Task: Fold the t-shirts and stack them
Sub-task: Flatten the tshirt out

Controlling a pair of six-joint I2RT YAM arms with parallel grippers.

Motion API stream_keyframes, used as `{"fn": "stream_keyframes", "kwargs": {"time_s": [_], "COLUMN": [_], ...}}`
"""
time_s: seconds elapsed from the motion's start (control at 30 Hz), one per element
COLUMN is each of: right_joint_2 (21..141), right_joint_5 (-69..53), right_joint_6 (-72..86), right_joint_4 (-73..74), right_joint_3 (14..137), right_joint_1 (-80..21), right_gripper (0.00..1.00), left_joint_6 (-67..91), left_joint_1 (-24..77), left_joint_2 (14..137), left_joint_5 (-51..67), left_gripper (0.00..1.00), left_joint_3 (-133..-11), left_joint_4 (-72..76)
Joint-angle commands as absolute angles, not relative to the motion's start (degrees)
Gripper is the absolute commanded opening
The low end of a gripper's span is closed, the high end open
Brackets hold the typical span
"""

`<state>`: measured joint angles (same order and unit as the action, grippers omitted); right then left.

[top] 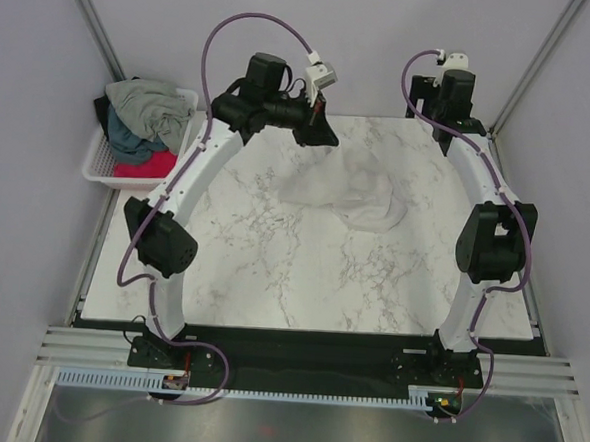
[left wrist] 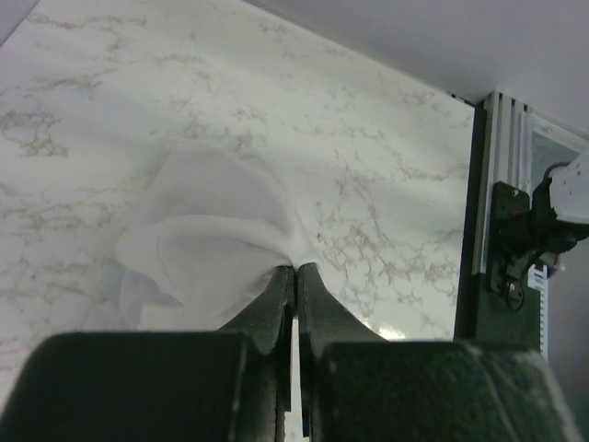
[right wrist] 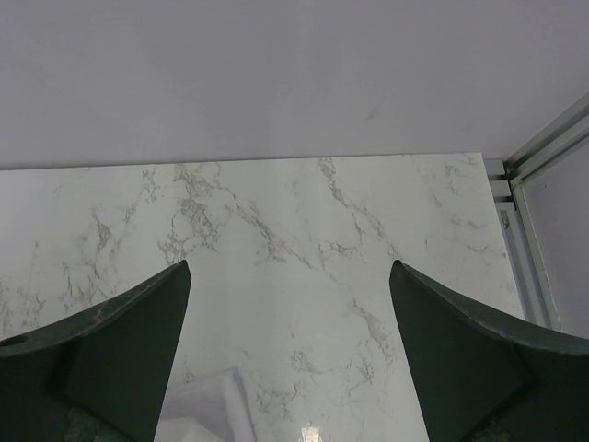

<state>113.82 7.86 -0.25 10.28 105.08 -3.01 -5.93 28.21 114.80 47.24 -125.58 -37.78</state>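
A plain white t-shirt (top: 349, 192) lies crumpled on the marble table (top: 252, 268), toward the back middle. My left gripper (top: 326, 136) is at the shirt's far left edge. In the left wrist view this gripper (left wrist: 296, 269) is shut, with a fold of the white t-shirt (left wrist: 202, 235) pinched between its tips. My right gripper (top: 430, 104) hangs over the table's far right corner. It (right wrist: 289, 267) is open with only marble between its fingers. A corner of white t-shirt (right wrist: 213, 407) shows low in that view. Grey-green (top: 154, 104), dark teal (top: 129, 143) and red-pink (top: 146, 164) t-shirts are piled together at the left.
The coloured shirts fill a white lattice basket (top: 94, 161) off the table's back left corner. Aluminium frame posts (left wrist: 502, 184) stand at the table's far right edge. Grey walls close in the back and both sides.
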Motion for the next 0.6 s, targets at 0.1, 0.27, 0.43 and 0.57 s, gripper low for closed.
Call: {"fn": "stream_keyframes", "kwargs": {"time_s": [0.1,0.27,0.43,0.57], "right_joint_2": [111.4,113.5,117.7,123.2], "right_joint_5": [4.1,-7.4,-17.2,-17.8], "right_joint_6": [2.2,3.3,4.8,7.8], "right_joint_4": [10.0,10.5,11.1,10.5], "right_joint_3": [103.8,104.1,104.5,104.9], "right_joint_1": [-2.9,-3.0,-4.3,-5.9], "right_gripper": [0.98,0.98,0.98,0.98], "left_joint_6": [-22.8,-26.1,-23.4,-25.9], "left_joint_1": [25.1,22.2,18.6,17.8], "left_joint_2": [102.8,100.8,101.9,108.6], "left_joint_5": [45.4,43.8,45.9,45.6], "left_gripper": [0.02,0.02,0.02,0.02], "left_joint_3": [-115.0,-110.4,-107.0,-110.2], "left_joint_4": [-58.9,-68.4,-77.0,-87.3]}}
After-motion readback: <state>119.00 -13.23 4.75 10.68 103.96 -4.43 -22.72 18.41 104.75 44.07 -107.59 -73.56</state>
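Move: The left hand, shut on a raised part of the t-shirt, is roughly over the t-shirt's middle, which lies about 7 cm farther out and 30 cm below. The t-shirt's left end lies some 15 cm to that hand's left, 4 cm farther out and on the table, and the laundry basket about 46 cm to its left and 14 cm farther out. From the open right hand, the t-shirt's middle is about 18 cm left, 13 cm back and 22 cm below. The left hand keeps its pinch on the t-shirt and carries the held part some 14 cm left while lowering it about 10 cm and drawing it back nearly as far, towards the near-left table, its fingers tipping further downward. The empty right hand hardly stirs at first, then swings about 8 cm left and sinks some 6 cm towards the t-shirt, turning counter-clockwise by around 20 degrees with its fingers staying wide open. ##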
